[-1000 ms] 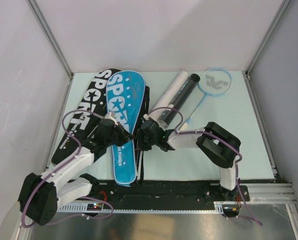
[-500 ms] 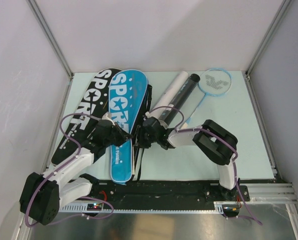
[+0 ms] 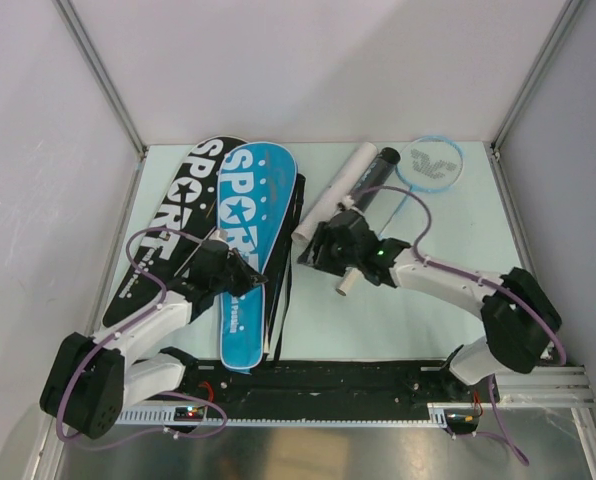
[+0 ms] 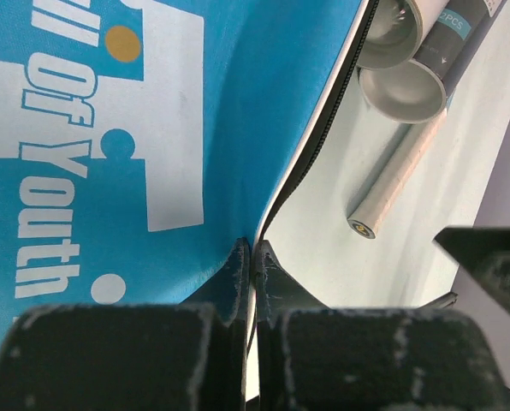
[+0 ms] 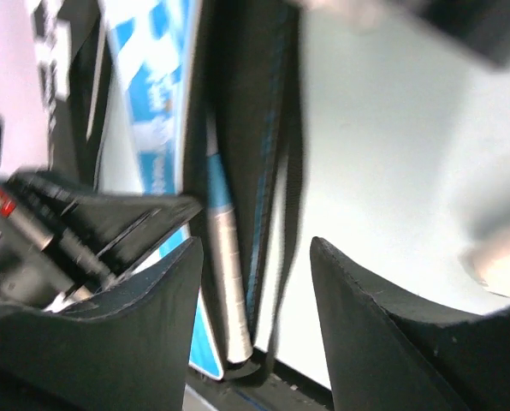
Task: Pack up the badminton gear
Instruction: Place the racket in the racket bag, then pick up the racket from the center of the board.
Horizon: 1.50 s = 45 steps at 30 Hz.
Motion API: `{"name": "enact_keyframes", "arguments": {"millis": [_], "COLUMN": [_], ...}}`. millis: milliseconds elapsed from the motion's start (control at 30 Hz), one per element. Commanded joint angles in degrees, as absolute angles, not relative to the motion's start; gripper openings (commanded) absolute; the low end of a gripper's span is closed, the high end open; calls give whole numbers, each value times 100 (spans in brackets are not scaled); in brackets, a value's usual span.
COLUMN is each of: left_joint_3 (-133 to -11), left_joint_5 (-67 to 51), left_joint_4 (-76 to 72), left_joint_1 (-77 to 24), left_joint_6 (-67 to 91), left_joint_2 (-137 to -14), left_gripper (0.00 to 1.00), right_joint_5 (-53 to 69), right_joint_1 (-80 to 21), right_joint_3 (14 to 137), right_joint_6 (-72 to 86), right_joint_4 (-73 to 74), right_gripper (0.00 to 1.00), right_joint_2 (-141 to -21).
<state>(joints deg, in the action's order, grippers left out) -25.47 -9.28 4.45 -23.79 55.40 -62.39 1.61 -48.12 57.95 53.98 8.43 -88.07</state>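
The blue "SPORT" cover [image 3: 248,225] lies beside the black "SPORT" cover [image 3: 173,225] on the left of the table. My left gripper [image 3: 246,272] is shut on the blue cover's [image 4: 109,128] right edge, its jaws [image 4: 253,254] pinching the zipper rim. A white-wrapped racket handle [image 5: 227,282] sticks out of that cover's open side. My right gripper [image 3: 321,250] hangs open above the table just right of the cover, holding nothing [image 5: 255,257]. A white tube [image 3: 333,195] and a black tube [image 3: 375,172] lie side by side. The light-blue racket [image 3: 430,163] lies at the back right, its handle [image 4: 383,193] loose on the table.
The black strap [image 5: 281,171] of the cover runs along the table beside the handle. Metal frame posts and white walls close in the table on three sides. The black base rail [image 3: 358,375] runs along the near edge.
My right gripper has opened and drawn back to the right, away from the blue cover, with its elbow swung out right. The left gripper stays shut on the cover's edge.
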Motion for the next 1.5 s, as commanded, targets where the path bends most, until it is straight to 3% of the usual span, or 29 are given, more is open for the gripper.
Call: {"name": "enact_keyframes", "arguments": {"millis": [0,500,967,1133,1333,1467], "left_joint_3": [-2786,-2778,-2812,-2788,-2847,-2912], "left_joint_5": [-959,-966,-1095,-1074,-1105,-1111], "left_joint_4": [462,473,456,452,453,449], "left_joint_1": [-2354,-2353,-2351,-2347,-2347,-2347], "left_joint_6": [5399,5043,5054,5060,5084,5082], "left_joint_2": [-6119,-5844,-5792,-5715,-5714,-5722], "left_gripper": [0,0,0,0,0,0], "right_joint_5": [-742,-1474,-1134,-1160,-1177,-1082], "right_joint_1": [-4216,-2820,-2547,-2528,-2366,-2259], "right_joint_3": [5480,5482,6302,6350,5882,5216], "right_joint_6": [5939,6242,5766,5531,5393,5452], "right_joint_4": [1845,2232,2385,2870,2839,2393], "right_gripper": [58,58,57,43,7,0], "right_joint_2": [-8359,-8679,-10306,-10425,-9898,-9095]}}
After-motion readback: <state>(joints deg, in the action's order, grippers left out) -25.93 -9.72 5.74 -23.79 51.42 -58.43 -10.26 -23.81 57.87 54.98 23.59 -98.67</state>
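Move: The racket still lying loose is to be taken at the upper end of its handle, about 18 cm to the right hand's right, 9 cm farther out and 11 cm lower. The black tube's middle is some 21 cm beyond that handle end and 4 cm left of it; the blue bag's middle lies about 24 cm left of the right hand and 10 cm ahead. From the left hand the handle end is roughly 39 cm right, 8 cm ahead. The loose racket's handle is what the right hand swings to: open, it sweeps about 18 cm right and a little forward, turning some 35 degrees clockwise, then sinks with the fingers tipping down. They close in a pinch just under the blue cone, then draw the racket a couple of centimetres back and right. The left hand keeps its pinch on the blue bag's edge, easing up slightly. ##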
